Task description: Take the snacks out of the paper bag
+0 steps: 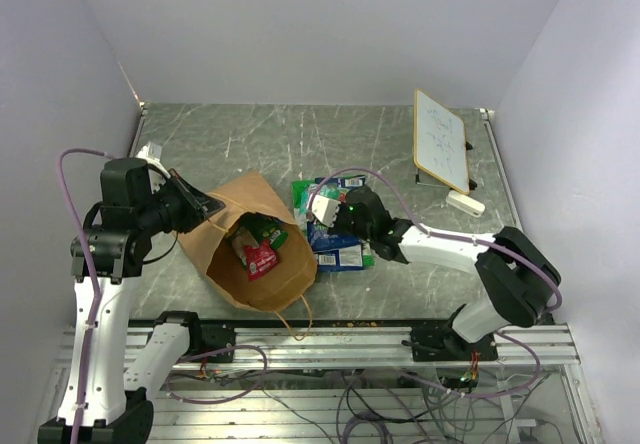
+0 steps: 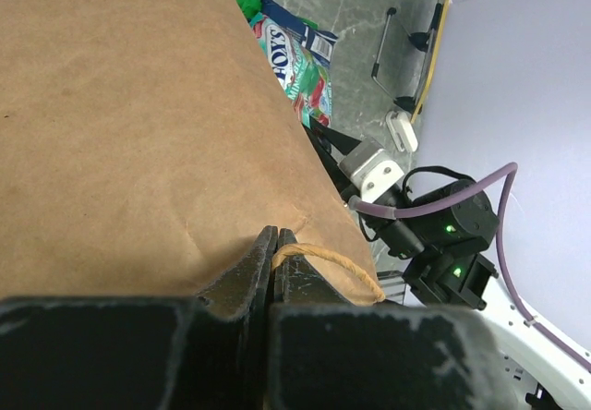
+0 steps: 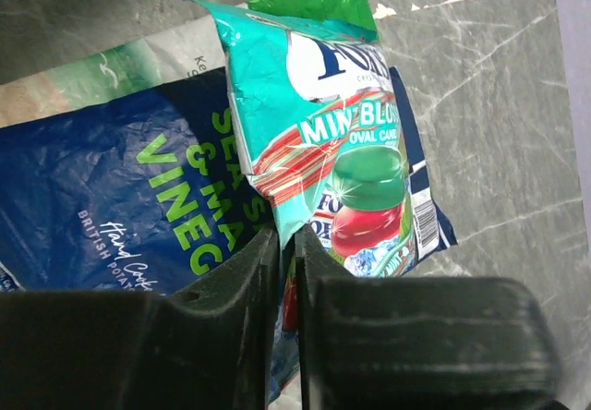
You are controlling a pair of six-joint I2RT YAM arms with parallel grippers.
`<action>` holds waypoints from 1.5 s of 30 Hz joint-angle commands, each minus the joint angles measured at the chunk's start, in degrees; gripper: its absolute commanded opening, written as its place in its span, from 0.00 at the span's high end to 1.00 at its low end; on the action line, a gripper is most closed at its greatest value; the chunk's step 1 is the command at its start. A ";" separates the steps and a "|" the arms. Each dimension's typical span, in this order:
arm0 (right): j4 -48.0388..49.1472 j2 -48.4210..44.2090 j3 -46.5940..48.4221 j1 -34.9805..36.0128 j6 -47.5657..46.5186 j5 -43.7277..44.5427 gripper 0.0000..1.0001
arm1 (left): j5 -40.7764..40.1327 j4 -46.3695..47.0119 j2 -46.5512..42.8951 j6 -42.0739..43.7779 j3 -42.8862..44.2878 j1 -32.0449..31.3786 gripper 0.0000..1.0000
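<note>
The brown paper bag [image 1: 222,262] lies on the table with its mouth held up by my left gripper [image 1: 210,210]. That gripper [image 2: 274,236] is shut on the looped handle of the bag [image 2: 120,105]. A red snack packet [image 1: 259,258] and a green one [image 1: 267,228] show inside the mouth. Right of the bag, more snacks [image 1: 338,254] lie in a pile. My right gripper [image 1: 322,226] hangs low over that pile. Its jaws [image 3: 287,239] pinch a corner of a teal-green packet [image 3: 342,142], which rests on a dark blue chip bag [image 3: 102,198].
A white framed board [image 1: 441,139] stands propped at the back right, with a small white block [image 1: 465,202] in front of it. Walls close the table on the left, back and right. The right arm [image 2: 443,230] sits close beside the bag.
</note>
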 commanded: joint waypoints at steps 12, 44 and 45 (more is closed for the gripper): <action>-9.38 -24.49 0.38 0.12 -0.90 -17.04 0.54 | -0.49 2.97 -3.15 -2.27 -2.93 -0.18 0.93; -17.88 5.99 15.70 31.09 -34.12 -0.93 0.45 | 3.43 3.00 -1.57 0.11 -2.64 -0.12 0.93; -17.42 6.74 16.15 31.08 -34.03 -0.05 0.45 | 3.51 2.91 -1.44 0.34 -2.53 -0.15 0.93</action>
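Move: The red snack pack inside the paper bag lies about 13 cm back and 15 cm left of the right hand, a little lower; a green pack lies some 6 cm beyond it. The candy bag is still between the right fingertips, its middle about 3 cm ahead, on the blue crisp packet, whose middle is 3 cm back and 4 cm right. From the left hand, the red pack is some 25 cm below, 4 cm back, 5 cm right. The right fingers let go of the candy bag, opening to a bit over half, and lift off about 17 cm while the hand swings back and left, clear of the stack. It then sinks into the mouth of the paper bag towards the red pack, turned some 55 degrees counter-clockwise, ending about 19 cm back and 14 cm left. The left hand keeps its pinch on the bag's handle. ##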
